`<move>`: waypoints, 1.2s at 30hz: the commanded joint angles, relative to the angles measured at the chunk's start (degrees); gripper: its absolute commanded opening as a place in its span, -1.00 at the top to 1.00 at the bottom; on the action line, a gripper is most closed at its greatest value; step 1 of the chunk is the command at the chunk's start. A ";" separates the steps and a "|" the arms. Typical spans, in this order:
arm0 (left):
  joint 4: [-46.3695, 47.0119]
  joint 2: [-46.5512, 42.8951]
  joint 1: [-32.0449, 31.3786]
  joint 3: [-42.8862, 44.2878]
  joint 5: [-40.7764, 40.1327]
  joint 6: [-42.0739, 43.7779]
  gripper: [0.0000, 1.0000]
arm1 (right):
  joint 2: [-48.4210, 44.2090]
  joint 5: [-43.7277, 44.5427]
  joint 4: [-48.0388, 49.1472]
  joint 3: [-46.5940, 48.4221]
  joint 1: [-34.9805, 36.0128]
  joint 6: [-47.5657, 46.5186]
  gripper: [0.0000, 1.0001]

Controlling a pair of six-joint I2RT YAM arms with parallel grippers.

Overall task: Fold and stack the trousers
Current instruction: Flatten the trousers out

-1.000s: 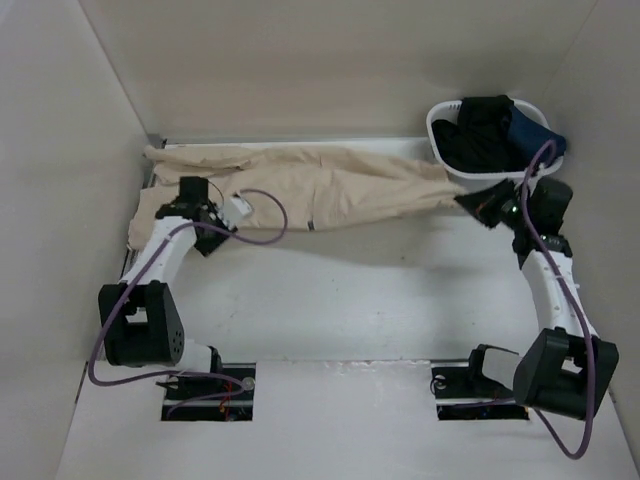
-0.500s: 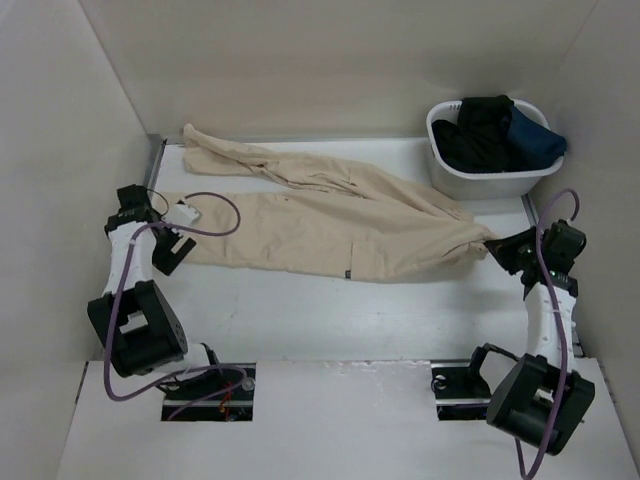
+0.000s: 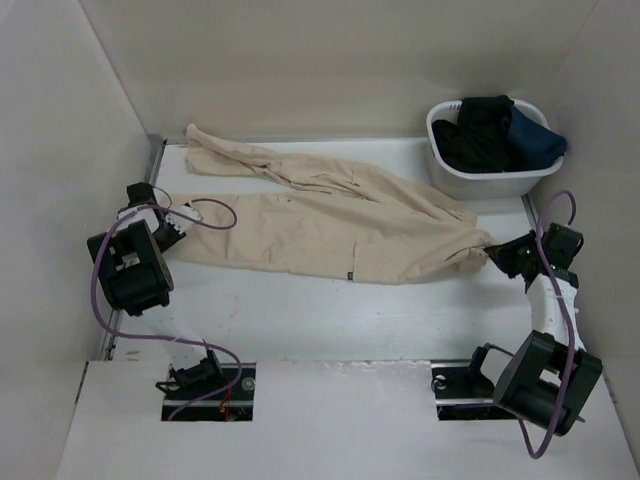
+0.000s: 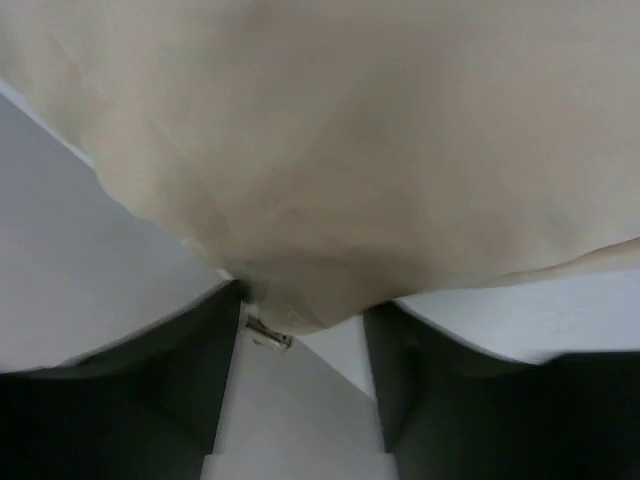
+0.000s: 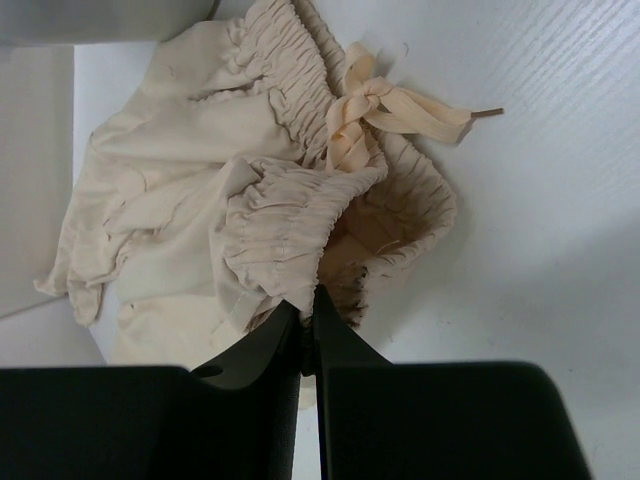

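The beige trousers (image 3: 340, 215) lie spread across the table, legs to the left and waistband to the right, with a small dark tag (image 3: 349, 274) on the near edge. One leg angles toward the far left corner. My left gripper (image 3: 168, 228) is at the near leg's hem. In the left wrist view its jaws (image 4: 305, 300) stand wide apart, with the hem of the cloth (image 4: 330, 150) lying between the tips. My right gripper (image 3: 497, 252) is shut on the gathered elastic waistband (image 5: 290, 210), its tips (image 5: 310, 300) pinched together. The drawstring (image 5: 400, 105) is tied in a knot.
A white basket (image 3: 450, 172) with dark clothes stands at the back right, just beyond the waistband. Side walls stand close to both arms. A metal rail (image 3: 153, 165) runs along the table's left edge.
Both arms pulled the trousers toward the near side and spread them flat; the far leg fell open toward the back left. The left arm has since folded back and its jaws have opened.
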 commanded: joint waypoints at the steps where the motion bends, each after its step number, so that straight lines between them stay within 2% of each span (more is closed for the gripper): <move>1: -0.29 6.25 1.10 1.04 -2.00 3.32 0.49 | -0.19 0.37 -0.66 0.86 -2.31 -1.61 0.78; 2: -0.21 6.78 1.80 1.13 -2.00 2.97 0.76 | -0.19 0.46 -1.54 1.38 -2.93 -2.31 0.78; 4: 0.40 6.52 3.47 0.69 -1.74 2.79 0.99 | -0.10 0.90 -4.43 3.57 -3.20 -3.98 0.78; 7: 0.41 2.50 6.45 -0.62 -1.91 3.67 1.00 | 0.60 1.34 -10.05 7.79 -2.59 -6.79 0.79; 9: -0.64 -2.16 8.47 -1.68 -1.56 3.93 1.00 | 0.17 2.04 -11.65 7.81 -0.31 -7.41 0.72; 13: -4.68 -11.65 12.08 -5.27 1.77 5.51 1.00 | -6.41 4.75 -13.58 4.47 0.41 -4.87 0.29; 14: -5.47 -13.33 12.43 -6.50 2.04 6.13 0.98 | -8.52 6.94 -15.50 3.94 -0.12 -4.25 0.07; 16: -6.01 -16.23 12.53 -9.22 2.13 7.09 0.94 | -13.43 13.61 -19.81 3.24 0.58 -2.24 -0.14; 20: -5.66 -18.79 12.26 -12.31 2.22 6.93 0.92 | -27.58 22.60 -24.74 -0.10 3.12 6.80 -0.23; 25: -5.66 -18.79 11.12 -12.23 1.87 4.99 0.91 | -32.26 27.16 -28.00 -9.40 13.47 21.47 -0.31; 27: -5.39 -18.79 11.03 -11.88 1.87 4.55 0.90 | -30.61 30.94 -26.44 -12.66 18.32 27.63 -0.37; 29: -5.31 -18.88 11.03 -11.53 1.87 4.20 0.89 | -26.23 33.15 -20.13 -14.69 22.19 31.07 -0.41; 32: -5.31 -19.32 11.21 -11.35 1.87 4.20 0.88 | -15.87 33.51 -8.61 -14.61 24.84 30.30 -0.44; 36: -4.69 -20.11 12.35 -11.61 2.31 4.20 0.88 | -6.27 33.06 -4.55 -12.24 25.19 30.03 -0.40</move>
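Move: The near trouser leg's hem lies between the left hand's half-open fingers, about 1 cm ahead and 1 cm below; the far leg's hem is some 28 cm ahead of that hand and 4 cm right. The right hand still pinches the waistband in the air; the waistband's near corner hangs about 3 cm back, 3 cm left and 9 cm below, the drawstring roughly 5 cm ahead, the basket about 28 cm ahead and 6 cm right. Left pinches the near hem, drags it back 10 cm; right releases waistband, dropping back to its near corner. ##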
